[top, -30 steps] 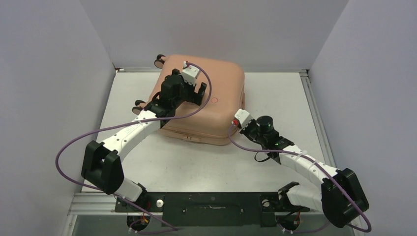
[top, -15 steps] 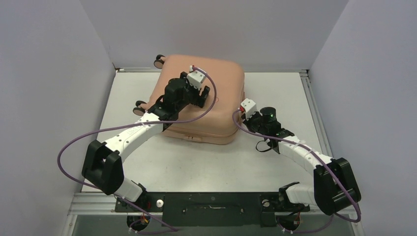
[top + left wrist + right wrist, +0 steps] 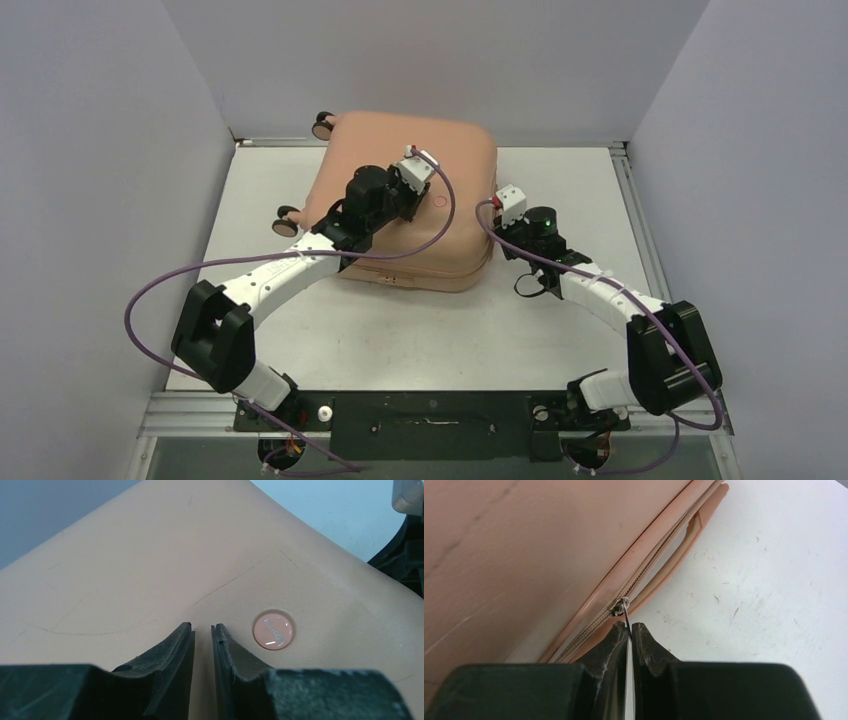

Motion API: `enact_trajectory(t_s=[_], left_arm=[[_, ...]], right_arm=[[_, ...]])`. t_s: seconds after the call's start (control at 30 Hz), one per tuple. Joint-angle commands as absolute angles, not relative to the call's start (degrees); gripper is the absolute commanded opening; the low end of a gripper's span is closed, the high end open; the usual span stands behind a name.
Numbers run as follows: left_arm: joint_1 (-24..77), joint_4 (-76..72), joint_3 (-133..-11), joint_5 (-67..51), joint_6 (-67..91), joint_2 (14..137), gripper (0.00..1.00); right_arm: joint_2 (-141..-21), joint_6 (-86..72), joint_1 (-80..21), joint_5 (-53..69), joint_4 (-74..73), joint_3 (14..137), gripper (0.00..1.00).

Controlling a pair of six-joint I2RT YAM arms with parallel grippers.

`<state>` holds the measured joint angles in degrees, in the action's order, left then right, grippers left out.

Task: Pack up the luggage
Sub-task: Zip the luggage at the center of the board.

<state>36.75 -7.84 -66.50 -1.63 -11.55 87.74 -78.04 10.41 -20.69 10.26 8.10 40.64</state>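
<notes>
The luggage (image 3: 465, 160) is a salmon-pink hard-shell case lying flat and closed on the table, its wheels (image 3: 323, 125) at the left. My left gripper (image 3: 424, 199) (image 3: 201, 627) rests over the top shell just left of the round logo dot (image 3: 273, 630). Its jaws are almost together, with a narrow gap and nothing between them. My right gripper (image 3: 497, 226) (image 3: 629, 625) is at the case's right side, shut on the metal zipper pull (image 3: 623, 608) of the side seam.
The pink carry handle (image 3: 679, 555) runs along the seam just beyond the zipper pull. White tabletop (image 3: 400, 330) lies in front of and to the right of the case. Grey walls close in the left, back and right.
My left gripper slid right across the shell towards the logo dot and its jaws narrowed from wide open. The right gripper moved farther along the case's right side.
</notes>
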Motion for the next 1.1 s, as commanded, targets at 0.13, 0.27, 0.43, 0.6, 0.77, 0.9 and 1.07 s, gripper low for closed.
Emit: enact_trajectory(t_s=[0.13, 0.27, 0.43, 0.6, 0.77, 0.9, 1.07], left_arm=[[38.1, 2.5, -61.8, -3.9, -14.1, 91.2, 0.11], [38.5, 2.7, -61.7, -4.1, -14.8, 91.5, 0.04], [38.9, 3.3, -61.6, -4.6, -15.3, 91.9, 0.00], [39.0, 3.2, -60.8, -5.1, -15.9, 92.2, 0.00], [39.1, 3.2, -60.5, -6.4, -15.9, 92.7, 0.00], [39.3, 3.5, -60.7, -6.4, -16.1, 93.0, 0.00], [39.3, 3.3, -60.3, -6.5, -16.3, 93.3, 0.00]], right_arm=[[-80.1, 0.9, -14.2, 4.4, 17.2, 46.8, 0.05], [-83.0, 0.0, -13.8, 4.6, 16.7, 49.1, 0.05], [-85.8, 0.0, -13.4, 5.0, 18.3, 50.5, 0.05], [-86.1, 0.0, -13.2, 7.4, 20.4, 49.8, 0.05], [-90.1, -1.6, -12.4, 5.9, 20.4, 53.3, 0.05], [-94.0, -2.6, -11.8, 6.2, 21.0, 56.0, 0.05], [-97.8, -2.5, -11.2, 6.1, 21.2, 59.5, 0.05]])
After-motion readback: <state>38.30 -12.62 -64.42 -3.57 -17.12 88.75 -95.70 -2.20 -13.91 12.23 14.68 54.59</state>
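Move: Just past the right fingertips, about 1 cm ahead and 1 cm left, sits the zipper slider, its pull already pinched. It is being taken to the luggage's far right corner, some 22 cm ahead and level sideways; the side handle's middle lies about 9 cm straight ahead. From the left hand, over the luggage top, the slider is roughly 4 cm back, 16 cm right and 13 cm below, and the round logo about 1 cm ahead, 5 cm right. Drawing the zipper pull forward along the luggage's right side, the right hand keeps its pinch and travels about 9 cm towards the far corner, easing briefly midway and turning some 10 degrees clockwise while its left side rises as much. The left hand shuts its partly open fingers and shifts about 1.5 cm right, keeping low over the luggage top and resting on it. ##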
